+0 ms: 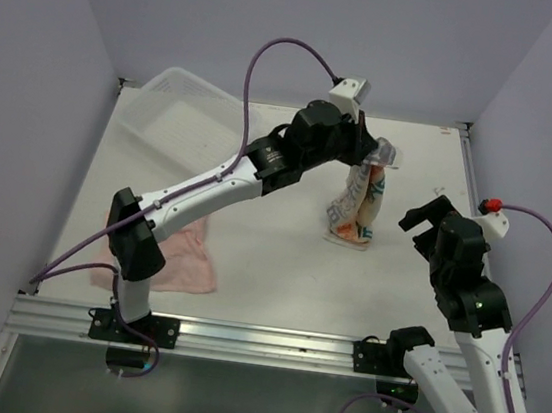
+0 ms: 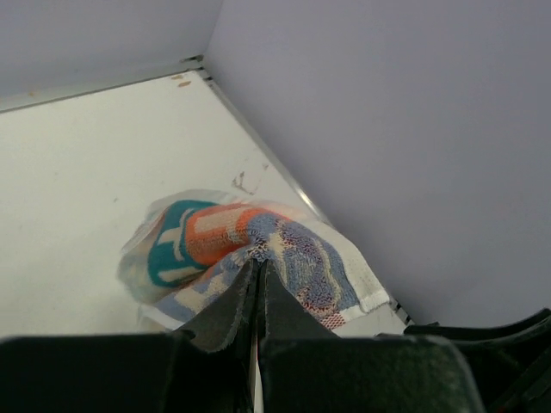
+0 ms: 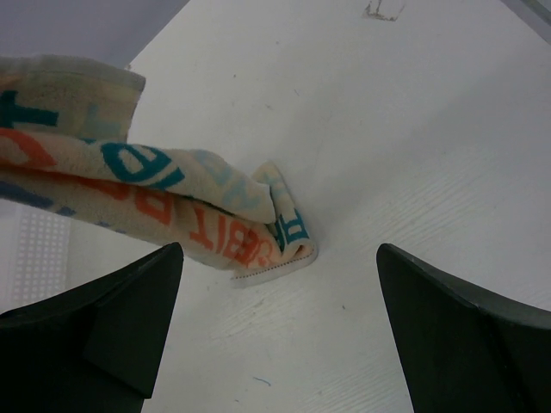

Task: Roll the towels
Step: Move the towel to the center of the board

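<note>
The printed towel (image 1: 356, 208) hangs in a loose fold from my left gripper (image 1: 377, 156), its lower end resting on the table (image 1: 280, 257). In the left wrist view the jaws are pinched shut on the towel's top edge (image 2: 258, 249). The pale pink towel (image 1: 187, 254) lies crumpled at the left, beside the left arm's base. My right gripper (image 1: 426, 213) is open to the right of the printed towel, not touching it; its view shows the towel's lower end (image 3: 258, 232) ahead of the wide-apart fingers (image 3: 129, 318).
A white mesh basket (image 1: 181, 114) lies tilted at the back left corner. Purple walls close in the table on the left, back and right. A metal rail (image 1: 240, 338) runs along the near edge.
</note>
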Tool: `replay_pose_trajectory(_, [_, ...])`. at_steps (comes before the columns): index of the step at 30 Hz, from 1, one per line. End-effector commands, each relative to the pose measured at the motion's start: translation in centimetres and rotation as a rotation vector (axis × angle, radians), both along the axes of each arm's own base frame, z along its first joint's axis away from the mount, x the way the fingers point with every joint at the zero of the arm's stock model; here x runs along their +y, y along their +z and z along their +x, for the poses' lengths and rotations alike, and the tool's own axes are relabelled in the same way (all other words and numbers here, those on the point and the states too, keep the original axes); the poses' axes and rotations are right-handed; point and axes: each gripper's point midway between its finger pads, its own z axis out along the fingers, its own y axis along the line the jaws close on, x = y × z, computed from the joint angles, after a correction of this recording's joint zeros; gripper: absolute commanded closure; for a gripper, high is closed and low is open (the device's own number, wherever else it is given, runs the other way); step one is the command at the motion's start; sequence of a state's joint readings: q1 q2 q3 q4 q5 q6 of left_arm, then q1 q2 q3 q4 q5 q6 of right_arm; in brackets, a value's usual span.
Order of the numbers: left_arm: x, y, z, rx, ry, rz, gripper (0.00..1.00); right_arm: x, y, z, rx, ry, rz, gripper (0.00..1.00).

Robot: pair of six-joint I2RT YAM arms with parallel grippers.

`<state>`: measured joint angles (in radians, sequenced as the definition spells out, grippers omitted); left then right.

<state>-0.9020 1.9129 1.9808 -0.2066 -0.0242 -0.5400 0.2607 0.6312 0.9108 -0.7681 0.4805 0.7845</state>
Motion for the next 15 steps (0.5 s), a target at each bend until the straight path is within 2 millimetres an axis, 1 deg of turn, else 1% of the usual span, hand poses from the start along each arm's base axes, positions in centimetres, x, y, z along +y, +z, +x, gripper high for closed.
replay_pose_trajectory(1, [6.0, 3.3, 1.2, -0.082, 0.252, -0.061, 1.00, -0.1, 0.3, 0.2, 0.000, -0.001, -0.009, 0.01])
replay_pose_trajectory(2, [7.2, 2.4, 1.4, -0.077, 0.303, -0.042, 1.00, 0.1, -0.1, 0.3, 0.006, 0.007, -0.005, 0.01])
replay_pose_trajectory(3, [9.6, 0.6, 1.8, -0.056, 0.403, 0.004, 1.00, 0.3, -0.9, 0.4, 0.021, 0.016, -0.001, 0.01])
replay_pose_trajectory(4, [10.8, -0.3, 1.9, -0.045, 0.448, 0.022, 1.00, 0.9, -1.2, 0.7, 0.025, 0.039, 0.016, 0.01])
replay_pose_trajectory(5, [12.3, -0.6, 1.7, -0.030, 0.489, 0.023, 1.00, 1.2, -1.6, 0.8, 0.034, 0.049, 0.022, 0.01])
replay_pose_trajectory(6, [14.1, -3.1, 2.3, -0.002, 0.553, 0.069, 1.00, 1.6, -2.3, 0.9, 0.050, 0.069, 0.029, 0.01])
replay_pose_trajectory(7, [15.1, -4.3, 2.4, 0.018, 0.583, 0.086, 1.00, 2.3, -2.5, 1.2, 0.051, 0.095, 0.045, 0.01])
replay_pose_trajectory(8, [16.2, -4.5, 2.2, 0.033, 0.611, 0.071, 1.00, 2.6, -3.0, 1.3, 0.066, 0.111, 0.052, 0.02])
replay_pose_trajectory(9, [17.3, -7.0, 2.2, 0.062, 0.636, 0.110, 1.00, 2.9, -3.6, 1.4, 0.079, 0.126, 0.056, 0.02])
replay_pose_trajectory(10, [18.4, -8.1, 2.5, 0.085, 0.664, 0.120, 1.00, 3.2, -3.9, 1.5, 0.087, 0.141, 0.060, 0.02])
replay_pose_trajectory(11, [19.2, -8.8, 2.4, 0.110, 0.682, 0.110, 1.00, 3.6, -4.3, 1.6, 0.103, 0.160, 0.065, 0.03])
replay_pose_trajectory(12, [19.9, -11.0, 2.1, 0.140, 0.693, 0.146, 1.00, 3.8, -4.9, 1.5, 0.116, 0.168, 0.064, 0.03])
replay_pose_trajectory(13, [20.9, -12.0, 2.3, 0.159, 0.715, 0.156, 1.00, 4.0, -5.2, 1.6, 0.125, 0.182, 0.066, 0.03])
replay_pose_trajectory(14, [21.4, -12.9, 2.1, 0.180, 0.727, 0.163, 0.98, 4.3, -5.6, 1.5, 0.136, 0.196, 0.070, 0.03])
replay_pose_trajectory(15, [22.2, -14.6, 1.9, 0.201, 0.739, 0.193, 0.93, 4.4, -6.4, 1.5, 0.162, 0.202, 0.065, 0.03])
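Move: The left hand holds the patterned towel by its top edge, with the middle of the board about 18 cm to its left, 5 cm ahead and 36 cm below. The towel's lower end hangs almost straight beneath it, down by the board; the pink towel is about 45 cm left and 12 cm back, the white basket 47 cm left and 31 cm ahead. From the right hand that lower end lies 13 cm ahead, 9 cm left and 25 cm below. Keeping its pinch on the towel's top edge, the left hand sweeps about 20 cm left towards the middle of the board while sinking some 13 cm, swinging its fingers counter-clockwise by roughly 35 degrees so they come round to point nearly straight forward and trail the towel out behind to the right. The right hand, empty and wide open, sinks about 6 cm and drifts 3 cm left towards the towel's lower end, its fingers tipping slightly further down, without touching it. ##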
